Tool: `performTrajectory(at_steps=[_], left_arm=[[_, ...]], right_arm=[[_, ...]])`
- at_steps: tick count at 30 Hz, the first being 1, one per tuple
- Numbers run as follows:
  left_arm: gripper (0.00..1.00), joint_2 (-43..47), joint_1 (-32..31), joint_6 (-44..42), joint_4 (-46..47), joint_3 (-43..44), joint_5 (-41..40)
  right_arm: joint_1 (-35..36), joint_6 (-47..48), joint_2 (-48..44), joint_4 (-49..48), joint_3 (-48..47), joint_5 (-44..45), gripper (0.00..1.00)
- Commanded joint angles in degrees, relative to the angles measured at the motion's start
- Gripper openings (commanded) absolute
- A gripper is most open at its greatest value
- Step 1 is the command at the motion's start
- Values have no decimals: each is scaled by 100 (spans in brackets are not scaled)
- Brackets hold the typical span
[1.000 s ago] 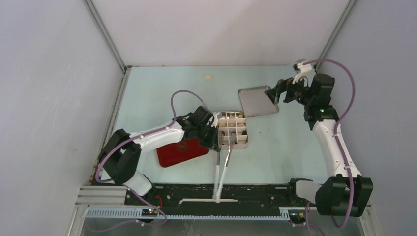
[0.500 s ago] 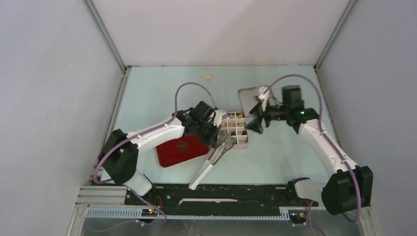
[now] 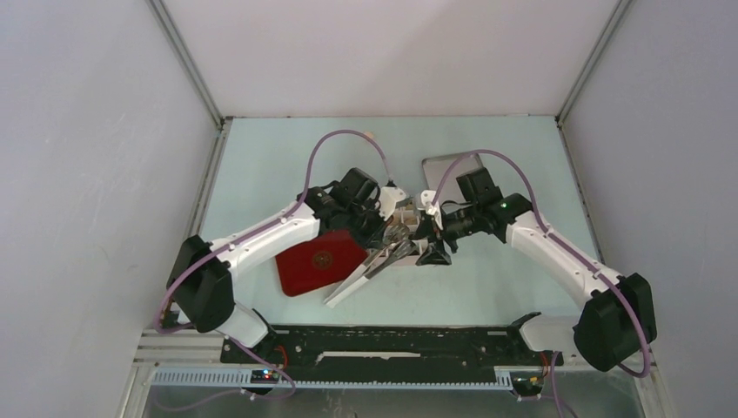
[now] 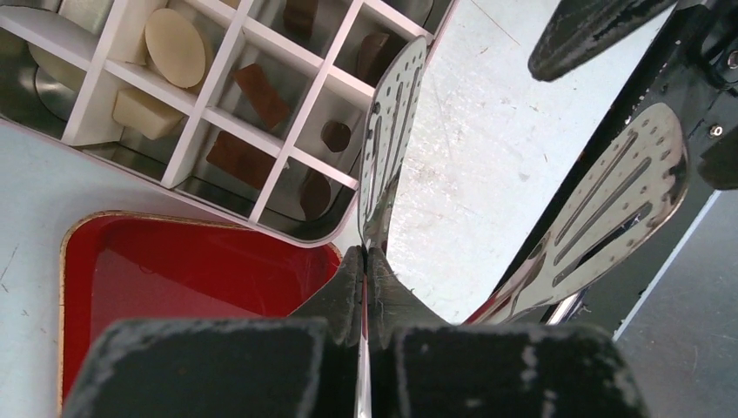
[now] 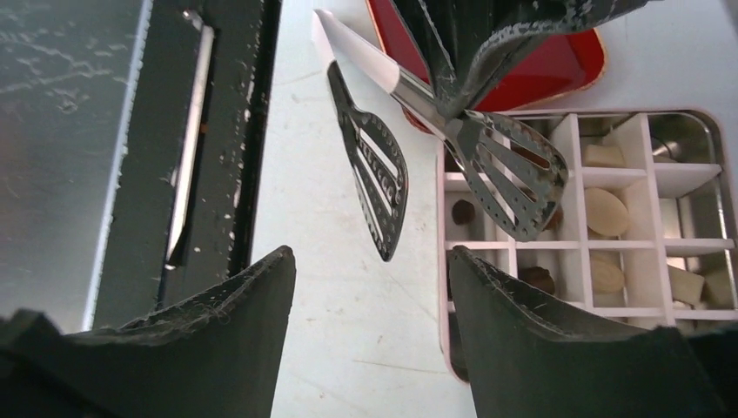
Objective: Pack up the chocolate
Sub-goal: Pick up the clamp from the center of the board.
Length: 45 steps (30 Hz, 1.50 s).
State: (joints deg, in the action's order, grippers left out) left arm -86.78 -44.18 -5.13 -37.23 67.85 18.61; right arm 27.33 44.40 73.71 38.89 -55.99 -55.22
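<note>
The chocolate (image 4: 175,47) lies as cream and dark brown (image 5: 464,212) pieces in the cells of a metal box (image 4: 287,237) with white dividers. My left gripper (image 4: 365,261) is shut on one arm of a pair of slotted metal tongs (image 4: 389,139). That blade hangs over the box's corner and the other blade (image 4: 609,218) spreads off to the side. In the top view the tongs (image 3: 365,272) slant down to the left from the box. My right gripper (image 5: 370,254) is open with nothing in it, low over the table beside the box's edge (image 5: 444,348) and close to the tong blades.
A red tray (image 3: 313,261) with a gold emblem lies left of the box, partly under my left arm. The box's metal lid (image 3: 448,165) lies flat behind the box. A black rail (image 5: 226,131) runs along the table's near edge.
My right arm has swung from the lid down to the box's near side, its jaws narrowing. My left gripper has turned the tongs so that their handle points down-left.
</note>
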Motion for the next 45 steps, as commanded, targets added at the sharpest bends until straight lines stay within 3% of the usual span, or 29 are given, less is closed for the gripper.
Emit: performTrajectory(at_steps=[1,7,12,13,15,16,18,20,22,23,25,28,31,34,40,45], left_arm=[[0,209,12,-240,91,316,74],[0,143,6,-112,87,538,272],[0,93,7,-3,121,648,459],[0,80,6,8,128,661,481],[0,34,14,14,127,695,493],[1,15,15,5,137,702,483],[17,99,50,3,270,643,429],[41,281,205,146,641,459,264],[56,409,639,576,1168,247,559],[66,449,917,1041,1810,93,845],[98,432,1455,2139,3208,-289,1526],[100,209,1860,3359,5122,-629,1966],[100,-44,1922,3790,6461,-831,2468],[100,-122,1922,3978,7227,-1167,2974],[100,143,1922,2177,5146,-1542,3802],[100,144,1793,1608,5038,-2164,4001]], right_arm=[[2,-444,87,-346,-53,-608,66],[-86,-1255,319,-811,-36,-993,56],[-107,-2033,357,-1551,109,-827,44],[-124,-2099,374,-1612,120,-877,35],[-188,-2110,422,-1644,123,-1067,4],[-230,-2099,442,-1643,123,-1177,0],[-415,-2147,464,-1696,144,-1557,0],[-649,-2315,423,-1863,217,-1932,0],[-883,-2453,350,-2062,366,-2218,0],[-1029,-2522,320,-2154,435,-2389,0],[-1220,-2698,275,-2381,562,-2582,0],[-1509,-2909,306,-2598,639,-2829,0],[-1754,-2896,469,-2619,659,-3029,0],[-1973,-2905,635,-2587,659,-3332,0],[-2188,-2779,555,-2479,659,-3462,0],[-2353,-2780,553,-2451,627,-3608,0]])
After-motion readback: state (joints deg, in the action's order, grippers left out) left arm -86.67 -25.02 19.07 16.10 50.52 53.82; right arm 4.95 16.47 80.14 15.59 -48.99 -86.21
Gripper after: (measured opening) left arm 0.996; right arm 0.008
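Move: My left hand already pinches one arm of the clamp near its slotted head. The right fingers wait open about 9 cm to this hand's right, 1 cm back and slightly higher. From my right hand, the clamp's free head is some 4 cm left, 1 cm back and 1 cm below. The sectioned box's middle is about 4 cm left, 3 cm ahead and 12 cm down; the red lid is roughly 24 cm left and 3 cm back, lower still. I lift the clamp a little with my left hand and ease it right while my right hand edges left to meet it and pinches the free head. My left fingers then open wide, let go and swing about 13 cm forward and up, then halfway back and down beside the handles, tipping nearly level. My right hand keeps its pinch, drawing the clamp about 6 cm right and a bit forward and up, fingers levelling out. ##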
